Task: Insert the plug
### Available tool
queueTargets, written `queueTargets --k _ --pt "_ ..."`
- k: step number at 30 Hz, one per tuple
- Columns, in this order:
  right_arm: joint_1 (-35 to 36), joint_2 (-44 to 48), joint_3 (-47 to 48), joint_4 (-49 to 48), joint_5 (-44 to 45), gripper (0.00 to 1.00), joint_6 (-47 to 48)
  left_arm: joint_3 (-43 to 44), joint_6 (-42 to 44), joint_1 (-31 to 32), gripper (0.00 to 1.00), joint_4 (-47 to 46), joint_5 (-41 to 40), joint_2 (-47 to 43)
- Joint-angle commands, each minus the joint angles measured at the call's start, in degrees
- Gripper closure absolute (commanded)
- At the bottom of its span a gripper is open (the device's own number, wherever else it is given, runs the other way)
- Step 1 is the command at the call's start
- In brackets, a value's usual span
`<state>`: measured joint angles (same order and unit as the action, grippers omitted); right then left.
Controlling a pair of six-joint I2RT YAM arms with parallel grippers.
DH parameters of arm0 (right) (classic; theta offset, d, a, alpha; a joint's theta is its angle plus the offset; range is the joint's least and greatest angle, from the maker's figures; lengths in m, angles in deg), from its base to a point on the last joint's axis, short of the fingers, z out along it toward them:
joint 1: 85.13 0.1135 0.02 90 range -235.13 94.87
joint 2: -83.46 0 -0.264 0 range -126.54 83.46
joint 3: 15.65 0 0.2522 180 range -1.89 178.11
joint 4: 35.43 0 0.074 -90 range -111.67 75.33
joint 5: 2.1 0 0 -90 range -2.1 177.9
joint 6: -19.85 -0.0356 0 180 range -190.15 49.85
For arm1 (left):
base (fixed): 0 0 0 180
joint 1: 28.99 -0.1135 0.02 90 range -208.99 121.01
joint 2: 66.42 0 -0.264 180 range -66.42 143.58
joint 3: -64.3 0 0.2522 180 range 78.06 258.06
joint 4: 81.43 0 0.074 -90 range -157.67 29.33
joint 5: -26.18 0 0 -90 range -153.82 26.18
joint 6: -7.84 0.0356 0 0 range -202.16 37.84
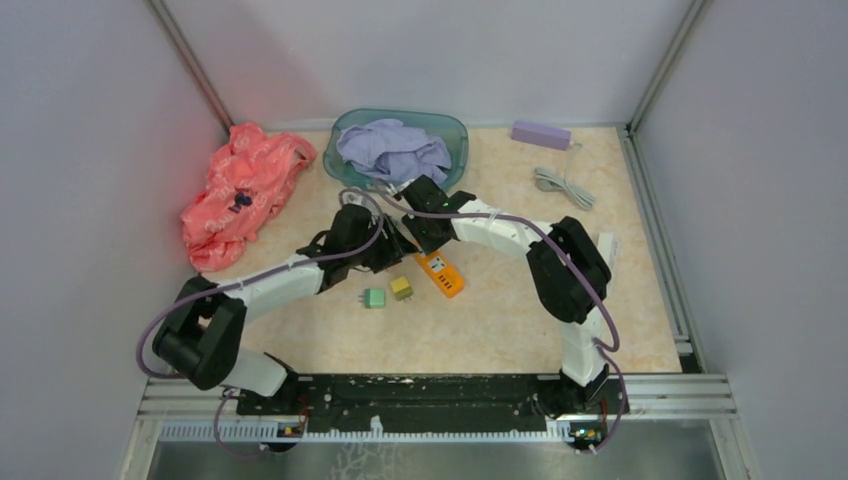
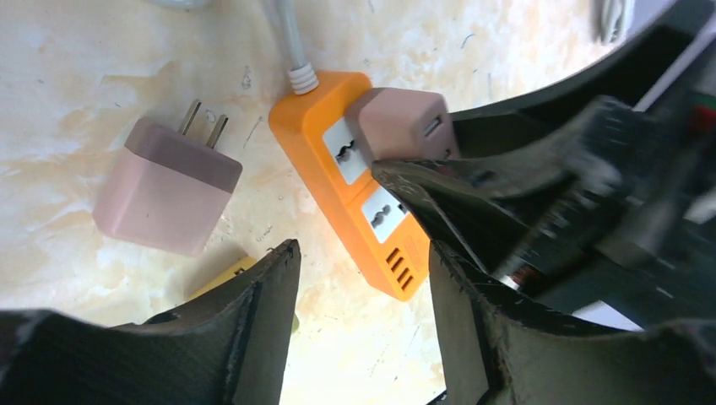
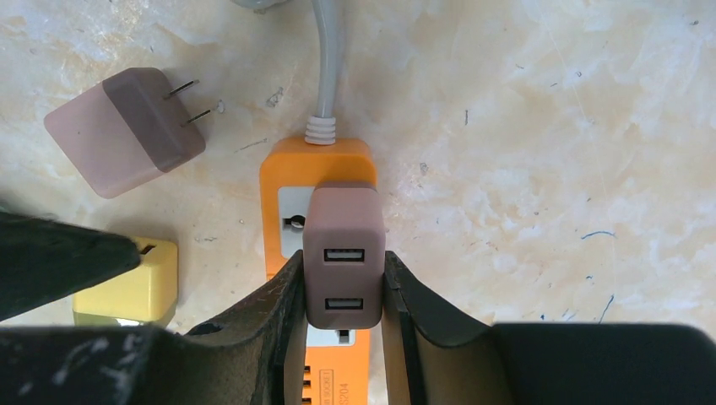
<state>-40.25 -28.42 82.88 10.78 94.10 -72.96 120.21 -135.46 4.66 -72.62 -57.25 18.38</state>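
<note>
A mauve plug (image 3: pixel 343 253) with two USB ports stands on the first socket of the orange power strip (image 3: pixel 283 169), near its cable end, and my right gripper (image 3: pixel 342 270) is shut on its sides. Its prongs are hidden. In the left wrist view the same plug (image 2: pixel 397 122) sits against the strip (image 2: pixel 338 198). My left gripper (image 2: pixel 363 253) hangs open over bare table by the strip's far end, holding nothing. From above, both grippers meet at the strip (image 1: pixel 441 273).
A second mauve plug (image 3: pixel 122 131) lies loose left of the strip. A yellow plug (image 1: pixel 401 288) and a green one (image 1: pixel 374 298) lie nearby. At the back are a pink cloth (image 1: pixel 240 190), a teal basin (image 1: pixel 345 160), a purple box (image 1: pixel 540 133) and a grey cable (image 1: pixel 562 185).
</note>
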Motion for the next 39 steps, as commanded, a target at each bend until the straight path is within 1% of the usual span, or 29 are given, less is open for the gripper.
queueTargets --k 1,5,9,14,17,19,24,29,35,37,39 --pt "1.6 0.3 -1.0 2.6 -1.9 0.79 -0.8 -1.1 2.5 0.2 0.34 4.8 -3.4 -6.0" --pt "1.6 2.6 0.5 2.1 -1.6 0.63 -0.7 -1.3 4.6 0.2 0.28 9.8 -7.3 -10.7" --pt "1.6 6.0 0.6 1.2 -0.8 0.52 -0.4 -2.2 7.3 0.2 0.23 13.2 -11.8 -15.3" --pt "1.5 12.9 -2.7 -2.0 1.3 0.44 -0.6 0.1 13.1 0.2 0.2 18.9 -14.6 -17.8" --pt "1.5 19.2 -5.9 -5.2 2.3 0.4 -0.6 1.5 16.3 0.2 0.2 21.8 -15.1 -17.9" --pt "1.5 23.0 -8.8 -7.7 2.4 0.38 -0.4 2.0 18.1 0.2 0.19 23.4 -15.1 -17.8" --pt "1.0 33.6 -19.5 -16.9 2.2 0.33 0.2 4.1 23.6 0.2 0.18 26.4 -14.9 -16.1" --pt "0.9 44.4 -31.2 -27.2 3.9 0.22 -1.1 8.9 28.1 0.2 0.15 29.3 -15.5 -10.9" --pt "0.9 55.5 -41.9 -36.6 4.7 0.16 -2.0 11.9 30.1 0.2 0.14 28.8 -14.4 -5.7" --pt "0.9 58.4 -45.4 -40.0 5.5 0.11 -2.4 13.1 30.5 0.2 0.14 28.8 -14.5 -3.9" --pt "0.9 61.3 -49.0 -43.6 6.4 0.1 -3.0 13.8 30.5 0.2 0.14 28.4 -15.4 -1.6"
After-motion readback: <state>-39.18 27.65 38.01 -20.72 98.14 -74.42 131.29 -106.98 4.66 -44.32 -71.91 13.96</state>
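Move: Between the right fingers, about 1 cm below their grip point, stands the inserted pink plug in the power strip's far socket; the strip's middle is some 4 cm back, 2 cm right and 4 cm lower. From the left hand, the loose pink plug lies about 4 cm ahead, 4 cm left and 6 cm down. The inserted plug is 7 cm ahead and 2 cm right of that hand, the yellow plug 2 cm back and 3 cm left. Letting go of the inserted plug after a brief hold, the right fingers spread, ease slightly back, then climb about 15 cm while drawing back and right, tilting upward. The left hand, already clear of the strip, lifts a little, swings some 8 cm left past the loose pink plug while rolling about 30 degrees and opening wide, then edges forward and down. ##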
